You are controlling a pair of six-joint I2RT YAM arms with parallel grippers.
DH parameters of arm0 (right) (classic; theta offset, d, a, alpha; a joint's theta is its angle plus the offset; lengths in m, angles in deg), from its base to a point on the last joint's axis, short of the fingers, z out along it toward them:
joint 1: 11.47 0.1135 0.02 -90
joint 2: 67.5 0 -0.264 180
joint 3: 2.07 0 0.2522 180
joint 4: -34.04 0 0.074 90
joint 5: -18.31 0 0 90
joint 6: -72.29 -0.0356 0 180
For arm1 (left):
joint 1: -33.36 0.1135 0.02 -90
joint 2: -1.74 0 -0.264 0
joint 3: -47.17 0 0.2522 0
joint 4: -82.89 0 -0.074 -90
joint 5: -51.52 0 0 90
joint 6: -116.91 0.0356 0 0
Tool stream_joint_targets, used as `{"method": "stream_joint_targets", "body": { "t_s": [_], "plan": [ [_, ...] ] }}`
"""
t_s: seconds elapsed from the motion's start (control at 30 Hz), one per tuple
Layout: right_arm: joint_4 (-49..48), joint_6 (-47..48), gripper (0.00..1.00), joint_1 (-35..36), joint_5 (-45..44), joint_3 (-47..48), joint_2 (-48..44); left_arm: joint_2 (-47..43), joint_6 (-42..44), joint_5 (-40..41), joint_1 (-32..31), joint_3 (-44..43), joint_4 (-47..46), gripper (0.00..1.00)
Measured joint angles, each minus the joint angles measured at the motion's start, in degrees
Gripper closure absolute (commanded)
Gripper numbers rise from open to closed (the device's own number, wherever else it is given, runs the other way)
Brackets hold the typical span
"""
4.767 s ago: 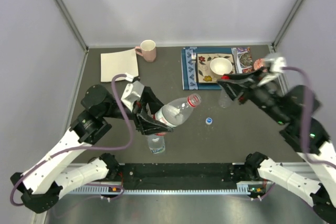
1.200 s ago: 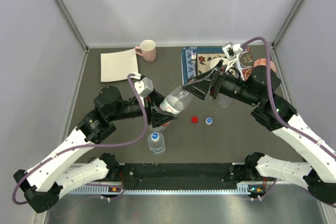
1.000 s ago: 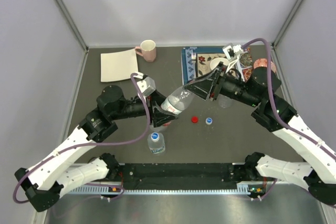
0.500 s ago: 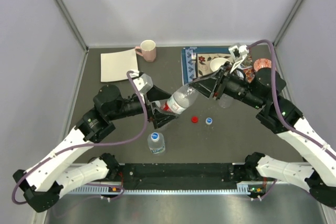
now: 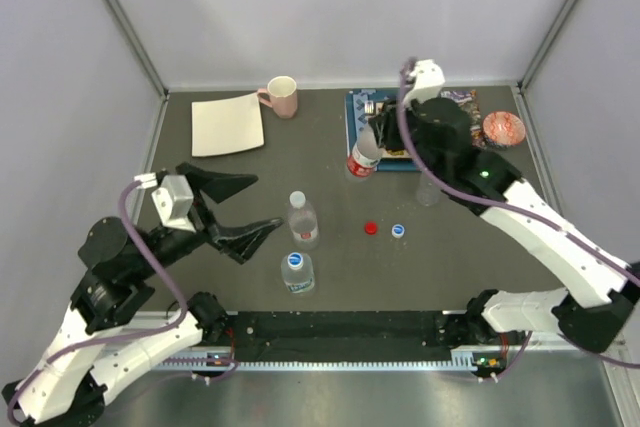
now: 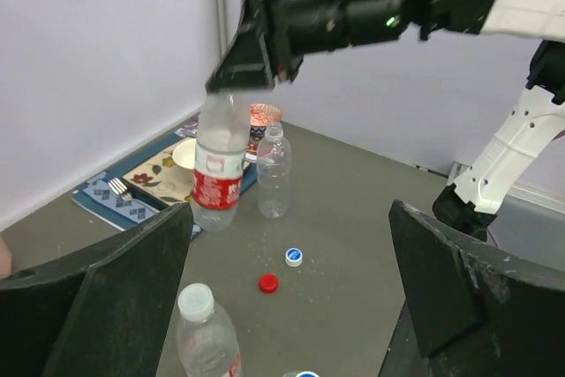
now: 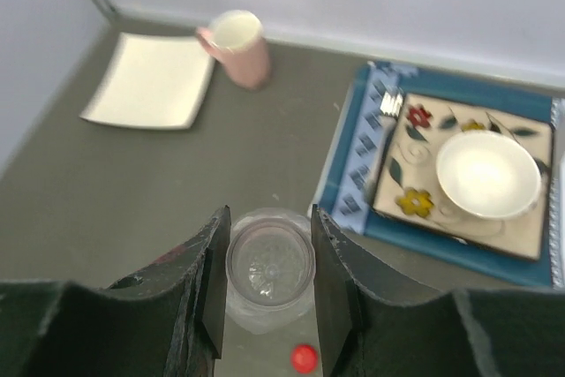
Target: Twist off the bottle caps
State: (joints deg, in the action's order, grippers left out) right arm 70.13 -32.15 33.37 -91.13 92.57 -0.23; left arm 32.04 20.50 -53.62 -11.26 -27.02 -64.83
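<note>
My right gripper (image 5: 370,139) is shut on the open neck of the red-labelled bottle (image 5: 361,159), which hangs upright at the placemat's front edge. From the right wrist its uncapped mouth (image 7: 270,266) sits between my fingers (image 7: 210,293). My left gripper (image 5: 265,201) stands wide open and empty at the left. A white-capped bottle (image 5: 302,219) and a blue-capped bottle (image 5: 296,272) stand near it. An uncapped clear bottle (image 5: 428,192) stands to the right. A loose red cap (image 5: 371,229) and a loose blue cap (image 5: 398,231) lie on the table, and the left wrist view also shows the red cap (image 6: 268,283).
A pink mug (image 5: 282,97) and a cream napkin (image 5: 228,124) are at the back left. The blue placemat (image 5: 358,142) holds a patterned plate with a white bowl (image 5: 421,125). A round pink object (image 5: 503,129) lies at the back right.
My left gripper opened, let go of the red-labelled bottle and drew back to the left. My right gripper carried that bottle back toward the placemat and turned it upright.
</note>
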Motion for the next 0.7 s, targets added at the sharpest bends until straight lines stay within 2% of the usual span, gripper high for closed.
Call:
{"method": "stream_joint_targets", "body": {
  "t_s": [0.3, 0.7],
  "plan": [
    [-0.5, 3.8, 1.0, 0.0, -8.5, -5.7, 11.8, -6.5, -0.6, 3.6, 0.0, 7.0, 3.7, 0.01],
    [-8.7, 3.7, 1.0, -3.1, -11.6, -12.8, 16.1, -9.3, -1.2, 5.2, 0.0, 9.7, 6.3, 0.01]
  ]
}}
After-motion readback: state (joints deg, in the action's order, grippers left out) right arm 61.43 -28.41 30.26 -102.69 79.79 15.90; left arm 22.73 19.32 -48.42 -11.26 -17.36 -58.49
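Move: In front of the plate, the free table spot for the opened red-label bottle held by the right hand lies about 7 cm ahead, 1 cm right and 35 cm below that hand. The clear bottle already set down stands 12 cm right of the spot; the plate's middle is some 21 cm beyond it and 10 cm to its right. The red cap lies 9 cm nearer than the spot and 3 cm left of it. From the left hand, the spot is some 24 cm ahead, 26 cm right and 38 cm down. Lowering the opened red-label bottle by its neck, the right hand sinks about 17 cm, fast then slower, while reaching some 7 cm forward to the table beside the clear bottle. Its wrist rolls some 20 degrees, swinging the bottle's base rightward, and turns clockwise; the fingers keep their hold. The empty left hand, still wide open, drops about 7 cm and drifts slightly left. ##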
